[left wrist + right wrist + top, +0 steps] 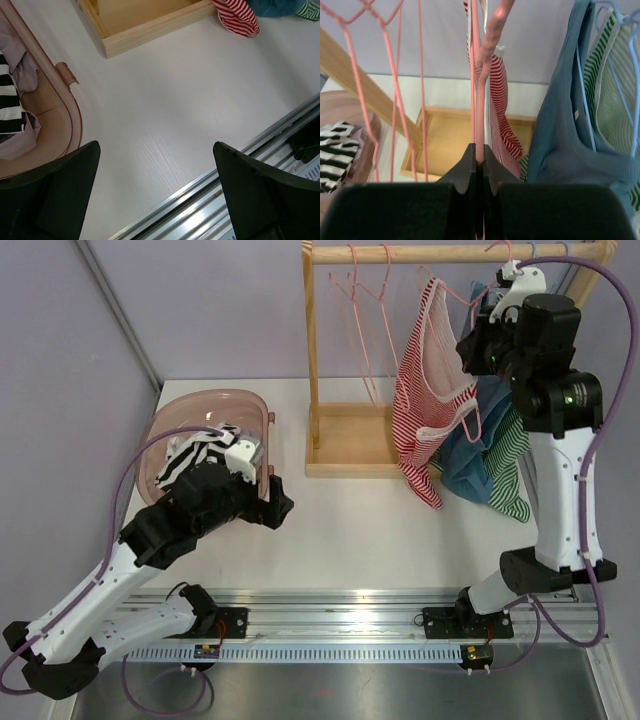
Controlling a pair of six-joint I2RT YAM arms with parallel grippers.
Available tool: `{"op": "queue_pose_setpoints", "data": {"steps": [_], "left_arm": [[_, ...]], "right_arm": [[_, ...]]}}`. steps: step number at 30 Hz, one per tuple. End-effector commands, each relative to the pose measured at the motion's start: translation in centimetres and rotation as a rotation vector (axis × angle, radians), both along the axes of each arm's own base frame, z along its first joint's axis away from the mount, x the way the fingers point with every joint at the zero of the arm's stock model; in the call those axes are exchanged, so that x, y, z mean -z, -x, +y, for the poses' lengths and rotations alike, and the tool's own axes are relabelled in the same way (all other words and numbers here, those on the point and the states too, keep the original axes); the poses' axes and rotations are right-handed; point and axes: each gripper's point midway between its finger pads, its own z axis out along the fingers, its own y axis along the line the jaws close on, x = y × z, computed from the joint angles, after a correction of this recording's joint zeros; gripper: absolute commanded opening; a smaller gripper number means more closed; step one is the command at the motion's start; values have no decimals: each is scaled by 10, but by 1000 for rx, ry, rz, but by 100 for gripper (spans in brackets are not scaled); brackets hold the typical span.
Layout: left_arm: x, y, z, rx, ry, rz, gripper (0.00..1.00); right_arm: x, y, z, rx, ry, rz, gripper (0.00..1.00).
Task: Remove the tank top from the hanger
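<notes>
A red-and-white striped tank top (425, 410) hangs from a pink wire hanger (455, 290) on the wooden rack's rail. My right gripper (476, 343) is up beside it at hanger height. In the right wrist view the right gripper (479, 160) is shut on the hanger's (487, 55) pink wire, with the tank top (501, 105) draped just behind to the right. My left gripper (275, 505) hovers well above the table beside the basket; it (155, 145) is open with only bare table between its fingers.
The wooden rack (312, 360) has a tray base (350, 455) and several empty pink hangers (365, 320). A blue top (470, 460) and a green striped top (512, 470) hang behind my right arm. A pink basket (180, 420) holds black-and-white striped clothes (195, 455).
</notes>
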Motion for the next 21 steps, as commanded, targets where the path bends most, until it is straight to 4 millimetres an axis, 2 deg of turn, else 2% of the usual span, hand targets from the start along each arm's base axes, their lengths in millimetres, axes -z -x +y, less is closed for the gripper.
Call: {"op": "queue_pose_setpoints", "data": {"steps": [1, 3, 4, 5, 6, 7, 8, 9, 10, 12, 13, 15, 16, 18, 19, 20, 21], "left_arm": [[-66, -8, -6, -31, 172, -140, 99], [-89, -8, -8, -27, 218, -178, 99], [-101, -9, -10, -23, 241, -202, 99], [-106, -11, -14, -17, 245, -207, 99], [-124, -11, -16, -14, 273, -238, 99], [-132, -10, -21, 0, 284, -249, 99], [-140, -11, -23, -3, 287, -264, 99], [-146, -14, -30, 9, 286, -279, 99], [-161, -12, -34, 19, 306, -306, 99], [-173, -17, -47, 35, 290, -345, 99], [-191, -14, -53, 47, 306, -376, 99], [-205, -9, -68, 94, 288, -424, 99], [-206, -14, -81, 98, 262, -436, 99], [-235, -10, -93, 129, 263, -521, 99], [-240, -3, -103, 145, 255, -539, 99], [-252, -6, -114, 141, 251, -561, 99], [-255, -3, -120, 150, 234, -570, 99]], "right_arm": [[-8, 52, 3, -52, -60, -11, 0], [3, 67, 4, -69, -70, 23, 0], [14, 82, 3, -79, -72, 50, 0], [19, 91, 5, -100, -75, 61, 0], [25, 99, 5, -105, -74, 78, 0], [35, 117, 1, -104, -69, 99, 0], [39, 126, 0, -104, -70, 107, 0], [53, 134, -1, -110, -66, 142, 0], [54, 154, -3, -118, -67, 139, 0], [66, 173, -2, -150, -66, 170, 0], [70, 193, -4, -160, -63, 178, 0], [73, 210, -5, -177, -53, 190, 0], [74, 226, -9, -173, -50, 187, 0], [68, 237, -18, -136, -55, 145, 0], [62, 250, -21, -135, -59, 105, 0], [60, 256, -22, -137, -59, 89, 0], [56, 262, -22, -138, -74, 71, 0]]}}
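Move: The right hand already grips the pink hanger. The red-striped tank top's middle is about 6 cm ahead of this hand, 5 left and 15 lower; the blue tank top some 8 ahead, 5 right and 18 lower; the two empty pink hangers 10 ahead, 14 left, 3 lower. From the open left hand, the red-striped tank top lies about 26 cm ahead, 28 right and 7 higher, the clothes bin 18 ahead, 16 left, 22 lower. Fast and straight back, the right hand draws the hanger with the red-striped tank top about 24 cm away from the rail, sinking some 7 cm and turning slightly left, fingers still shut. Meanwhile the left hand rises about 20 cm, then also swings 11 cm right towards the tank top, wide open, its fingers tipping up some 25 degrees, touching nothing. ##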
